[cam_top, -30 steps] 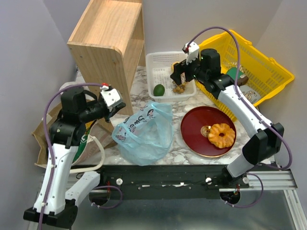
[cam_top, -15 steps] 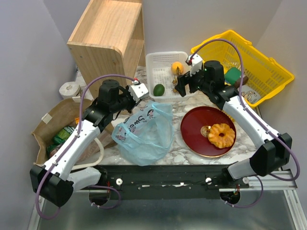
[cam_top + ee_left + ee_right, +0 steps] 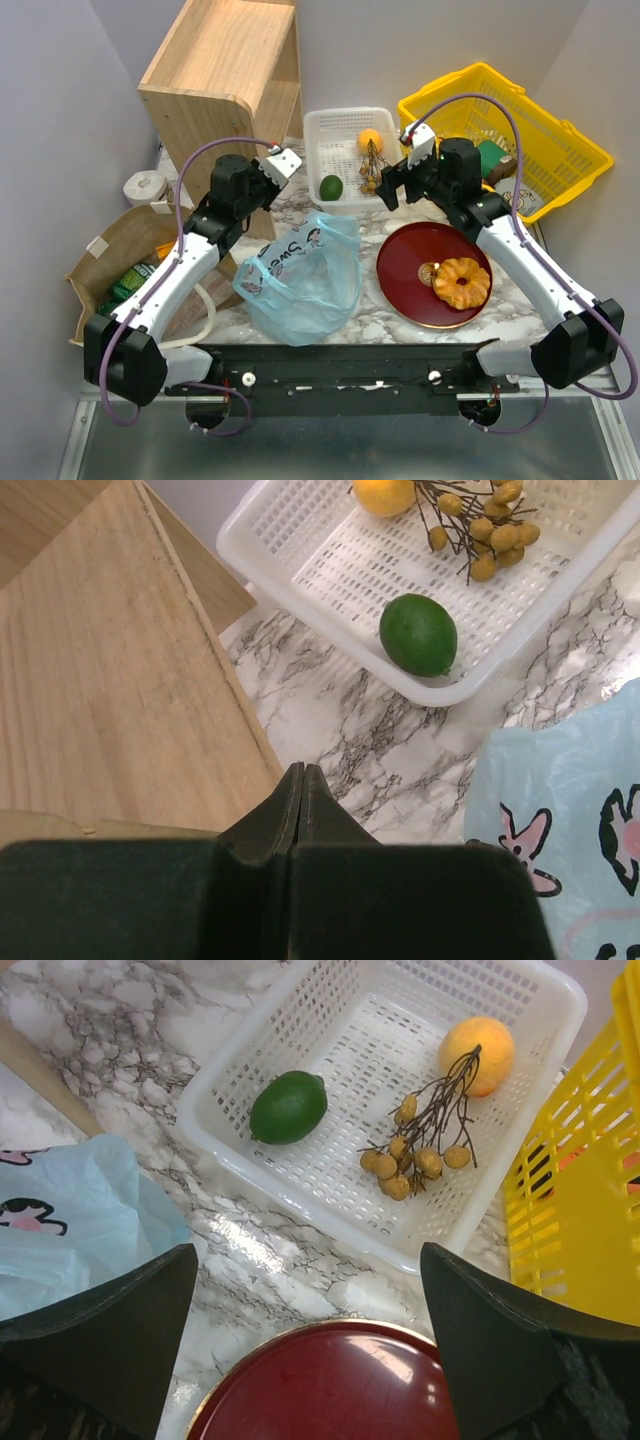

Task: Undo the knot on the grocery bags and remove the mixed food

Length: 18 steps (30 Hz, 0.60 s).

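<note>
The light blue plastic bag (image 3: 300,275) lies crumpled at the table's front, its mouth loose; no knot shows on it. At the left the brown paper bag (image 3: 100,290) lies open with green packets (image 3: 135,280) inside. A white basket (image 3: 345,125) holds an orange fruit (image 3: 478,1042), a green fruit (image 3: 418,633) and a brown stemmed bunch (image 3: 415,1155). The ring pastry (image 3: 461,281) rests on a red plate (image 3: 405,255). My left gripper (image 3: 302,772) is shut and holds nothing, beside the shelf corner, short of the basket. My right gripper (image 3: 308,1255) hangs open between basket and plate.
A wooden shelf (image 3: 225,80) stands at the back left, close to my left gripper. A yellow basket (image 3: 545,135) with goods fills the back right, just behind my right arm. A tape roll (image 3: 143,187) sits by the paper bag.
My left arm has moved back and lower beside the shelf corner, gripper shut. My right gripper has drawn back from over the white basket, uncovering the orange fruit and bunch.
</note>
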Available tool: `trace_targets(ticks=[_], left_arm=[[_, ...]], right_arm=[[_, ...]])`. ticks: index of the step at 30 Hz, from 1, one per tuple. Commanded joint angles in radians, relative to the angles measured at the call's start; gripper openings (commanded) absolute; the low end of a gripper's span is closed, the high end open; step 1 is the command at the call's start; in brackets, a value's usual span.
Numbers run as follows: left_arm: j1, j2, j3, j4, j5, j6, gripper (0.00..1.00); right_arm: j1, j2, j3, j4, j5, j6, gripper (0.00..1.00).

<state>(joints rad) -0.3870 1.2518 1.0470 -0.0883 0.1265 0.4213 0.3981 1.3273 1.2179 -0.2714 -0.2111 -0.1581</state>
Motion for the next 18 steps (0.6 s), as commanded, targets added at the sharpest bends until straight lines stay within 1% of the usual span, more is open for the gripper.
trace_targets(ticks=[1,2,6,9,12,15,16,17,18], left_arm=[[0.149,0.021,0.036,0.067,-0.103,0.075,0.00],[0.192,0.020,0.035,0.070,-0.102,0.092,0.00],[0.281,0.011,0.036,0.064,-0.064,0.160,0.00],[0.321,0.020,0.048,0.068,-0.088,0.192,0.00],[0.350,0.034,0.080,0.058,-0.082,0.171,0.00],[0.367,0.008,0.091,0.021,0.027,0.123,0.00],[0.367,-0.006,0.087,0.006,0.142,0.117,0.00],[0.367,-0.023,0.084,-0.016,0.212,0.113,0.00],[0.366,-0.063,0.084,-0.066,0.284,0.091,0.02]], right_arm=[[-0.013,-0.033,-0.018,0.012,-0.010,-0.012,1.00],[-0.015,-0.033,-0.021,0.012,-0.013,-0.012,1.00],[-0.018,-0.025,-0.032,0.012,-0.030,-0.003,1.00],[-0.018,-0.016,-0.026,0.014,-0.050,0.006,1.00],[-0.018,0.001,-0.012,0.015,-0.065,0.011,0.99],[-0.018,0.010,-0.003,0.015,-0.070,0.014,1.00],[-0.018,0.010,-0.003,0.012,-0.073,0.012,0.99],[-0.018,0.010,-0.001,0.014,-0.073,0.014,1.00],[-0.019,0.009,0.000,0.014,-0.079,0.012,1.00]])
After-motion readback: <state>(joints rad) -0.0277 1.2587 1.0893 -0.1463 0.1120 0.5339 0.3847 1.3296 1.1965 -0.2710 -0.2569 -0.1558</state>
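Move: The near upright panel of the wooden shelf stands right against the left hand's left side, its middle about 13 cm to the left, 2 cm ahead and roughly level with the hand. The green lime in the white basket lies some 17 cm ahead, 17 cm to the right and 20 cm below; the plastic grocery bag about 10 cm back, 10 cm to the right and 18 cm below. From the idle right hand, that panel is about 43 cm left and 2 cm ahead, level. Leftward, and fast after a slow start, the left hand sweeps about 15 cm with its fingers still shut, easing some 3 cm forward, the wrist turning counter-clockwise about 20 degrees. Already against the near panel's right edge, the side of the gripper pushes the shelf along to the left, away from the basket and the grocery bag, then eases back slightly. ##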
